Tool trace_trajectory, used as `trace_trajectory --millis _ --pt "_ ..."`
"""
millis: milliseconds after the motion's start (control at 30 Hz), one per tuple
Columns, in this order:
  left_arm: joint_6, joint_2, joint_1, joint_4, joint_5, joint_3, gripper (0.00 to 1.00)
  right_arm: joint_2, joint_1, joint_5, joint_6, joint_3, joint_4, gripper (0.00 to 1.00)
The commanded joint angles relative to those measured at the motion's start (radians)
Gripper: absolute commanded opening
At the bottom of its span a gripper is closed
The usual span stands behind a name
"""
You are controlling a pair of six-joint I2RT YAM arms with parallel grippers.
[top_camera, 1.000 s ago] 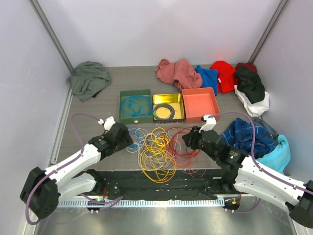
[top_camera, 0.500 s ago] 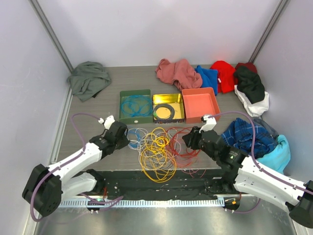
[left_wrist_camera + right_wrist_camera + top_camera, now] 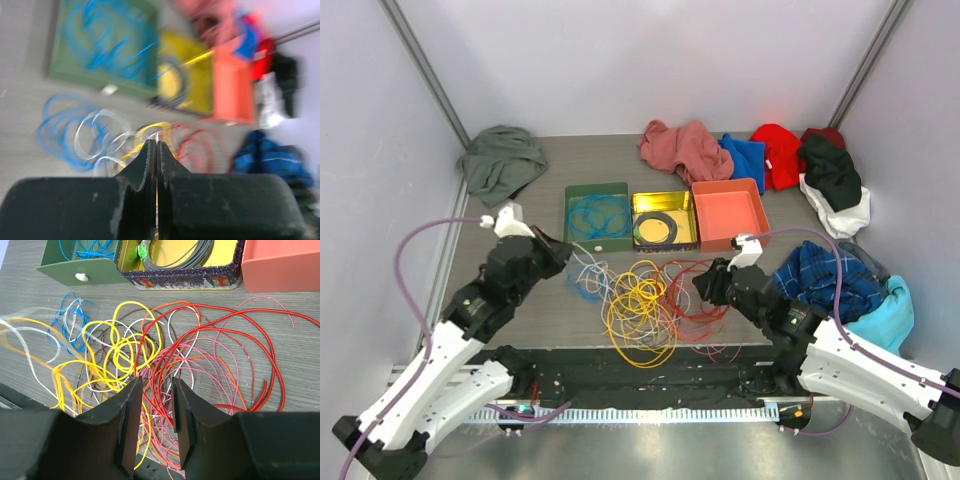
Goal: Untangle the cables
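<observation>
The cables (image 3: 642, 312) lie in a loose heap of yellow, red, orange, white and blue loops at the table's front middle. My left gripper (image 3: 558, 256) is raised at the heap's left edge, above the blue loops (image 3: 586, 290). It is shut on a thin white cable (image 3: 158, 134) that stretches from its tips down into the heap. The left wrist view is blurred. My right gripper (image 3: 706, 290) hovers low over the red cables (image 3: 210, 347). Its jaws (image 3: 155, 382) stand partly open with nothing gripped; red and pink strands lie on the table beneath the gap.
Behind the heap stand a green tin (image 3: 569, 215) holding blue wire, a yellow tin (image 3: 663, 196) with a black coiled ring and an orange tin (image 3: 730, 214). Clothes lie at the back left (image 3: 502, 160), back right (image 3: 680, 146) and right side (image 3: 820, 276).
My left gripper shut on the white cable, then rose and swung back to the left, drawing white strands out of the heap. The right gripper has not moved.
</observation>
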Motion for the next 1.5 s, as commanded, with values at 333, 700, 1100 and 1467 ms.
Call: trace_trajectory --millis 333,700,1100,1467 --pt "0.236 -0.038 0.004 0.062 0.167 0.395 0.0 0.086 0.186 -0.089 -0.075 0.19 0.153 0.46" --pt "0.233 -0.013 0.004 0.085 0.258 0.365 0.0 0.266 0.305 -0.077 -0.204 0.438 0.364 0.63" --pt "0.208 -0.016 0.004 0.085 0.316 0.32 0.0 0.537 0.307 -0.105 -0.29 0.623 0.447 0.63" --pt "0.203 -0.047 0.004 0.08 0.328 0.29 0.0 0.64 0.308 -0.016 -0.322 0.695 0.459 0.55"
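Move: The left hand already pinches a loop of white cable over the blue coil, which lies some 21 cm below and 2 cm farther out; the yellow tangle is about 12 cm right, 5 cm back and equally low. From the empty right hand, the white cable under those fingertips is roughly 27 cm left, 4 cm ahead and 7 cm higher; the yellow tangle lies 14 cm left, 3 cm back and 11 cm below, and the red cables almost straight below, 11 cm down. Keeping the white loop pinched, the left hand lifts it quickly by about 19 cm, then settles some 4 cm lower, ending slightly back and to the right with its fingers tipped up and turned clockwise. From rest the right hand swings left and up, some 20 cm each way, bowing back over the cables and forward again; it turns counter-clockwise, tips its fingers up and opens them wider, reaching the white strand just below the left fingertips and barely starting to close, with no grip to be seen yet. ##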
